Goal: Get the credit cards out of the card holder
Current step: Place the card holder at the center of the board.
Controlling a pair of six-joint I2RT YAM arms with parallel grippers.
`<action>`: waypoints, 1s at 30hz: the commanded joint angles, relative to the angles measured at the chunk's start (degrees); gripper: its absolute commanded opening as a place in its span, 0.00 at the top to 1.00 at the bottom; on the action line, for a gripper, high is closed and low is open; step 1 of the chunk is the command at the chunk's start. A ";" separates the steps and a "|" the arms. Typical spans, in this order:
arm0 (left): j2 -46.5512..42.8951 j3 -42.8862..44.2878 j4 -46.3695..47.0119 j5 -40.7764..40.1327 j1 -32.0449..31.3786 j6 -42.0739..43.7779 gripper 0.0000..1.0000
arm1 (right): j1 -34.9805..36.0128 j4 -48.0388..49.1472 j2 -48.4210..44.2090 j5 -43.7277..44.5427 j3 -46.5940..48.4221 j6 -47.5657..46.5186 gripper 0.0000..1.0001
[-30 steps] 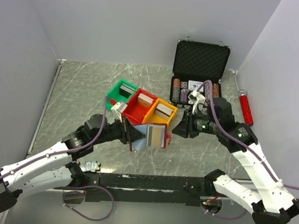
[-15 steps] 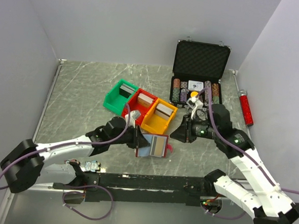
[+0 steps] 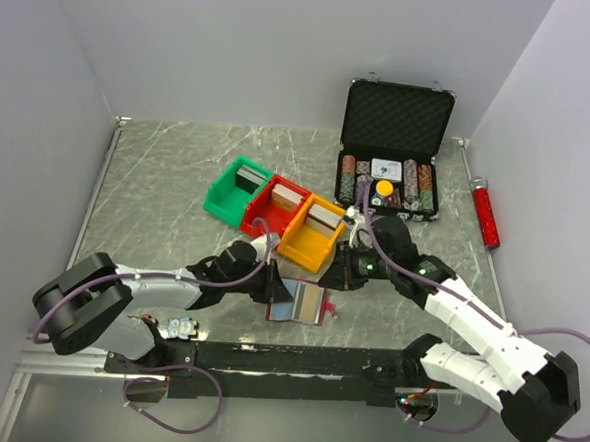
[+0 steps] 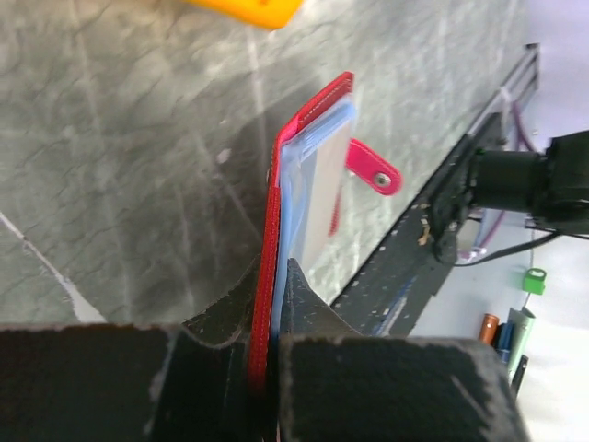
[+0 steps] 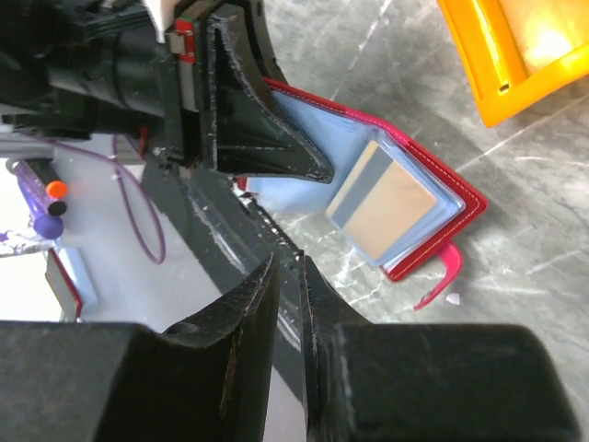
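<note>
The card holder (image 3: 283, 308), a small red wallet, lies open low over the table with its pale blue sleeves facing up. One credit card (image 5: 386, 207) shows inside a sleeve, tan in this light with a grey stripe. My left gripper (image 4: 273, 276) is shut on the holder's left edge, pinching the red cover (image 4: 308, 110) and a blue sleeve together. The red strap tab (image 4: 373, 170) sticks out at the right side. My right gripper (image 5: 287, 262) hovers just right of the holder (image 5: 465, 207), its jaws a narrow slit apart with nothing between them.
Green (image 3: 239, 188), red (image 3: 279, 208) and orange (image 3: 312, 232) bins holding card decks stand just behind the holder. An open black chip case (image 3: 390, 182) sits at the back right, with a silver-capped red tube (image 3: 484, 215) by the right wall. A black rail (image 3: 297, 359) runs along the near edge.
My left gripper has brought the card holder nearer and lower, flattening it toward the table. My right gripper has come left and down toward it, its jaws narrowing.
</note>
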 commanded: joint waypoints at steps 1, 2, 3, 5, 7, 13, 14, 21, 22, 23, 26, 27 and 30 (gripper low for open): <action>1.96 1.33 3.36 -0.27 -0.01 -0.40 0.98 | 3.00 8.98 3.07 3.73 -3.17 3.52 0.78; 1.96 1.42 2.92 -0.44 -0.01 -0.40 0.94 | 3.44 9.95 3.87 3.91 -3.88 3.96 0.78; 1.79 1.50 2.39 -0.53 0.07 -0.32 0.89 | 3.97 10.57 4.57 4.17 -4.32 4.23 0.78; 1.09 1.68 0.98 -1.14 0.07 -0.14 0.74 | 4.41 11.10 5.54 4.96 -4.76 4.23 0.78; -0.23 1.59 -0.77 -1.94 0.07 0.30 0.63 | 4.32 11.01 5.98 5.49 -4.76 3.97 0.78; -2.95 2.03 -6.40 -5.01 0.07 1.97 0.49 | 4.41 9.87 7.83 6.90 -3.97 2.12 0.77; -3.48 2.03 -7.19 -5.36 0.16 2.06 0.48 | 4.41 9.96 8.27 6.98 -3.88 2.03 0.77; -13.57 3.08 -22.36 -11.85 0.51 4.08 0.48 | 4.50 9.34 9.41 8.47 -4.59 1.24 0.77; -16.38 3.70 -25.88 -13.87 0.51 4.08 0.48 | 4.41 8.91 9.06 8.83 -4.59 1.15 0.77; -18.84 4.31 -28.79 -16.33 0.60 3.90 0.48 | 4.50 8.38 8.71 9.18 -4.41 0.98 0.77; -26.49 5.81 -33.30 -19.78 0.60 3.03 0.47 | 6.24 7.06 7.48 11.36 -2.92 0.71 0.75; -27.99 5.90 -31.73 -18.82 0.60 3.02 0.47 | 8.00 6.27 7.39 13.81 -1.78 0.28 0.74; -26.53 6.25 -24.01 -11.98 0.25 1.19 0.47 | 12.93 4.34 10.27 17.97 1.30 -0.17 0.73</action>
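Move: My left hand still pinches the left flap of the open card holder, its middle about 4 cm to this hand's right, 2 cm back and 2 cm lower, just over the board. The yellow box stands some 15 cm ahead and 7 cm to the right, the red box about 19 cm ahead and 3 cm left. From my empty right hand the holder is some 7 cm left, 1 cm back and 12 cm below. I lower my left hand another centimetre to set the card holder down, open the fingers to about half to let go of its left flap, then draw off to the left about 5 cm and rise clear, turning slightly counter-clockwise. My right hand sinks about 6 cm towards the holder's right side, fingers slightly parted as before, and waits above it. ##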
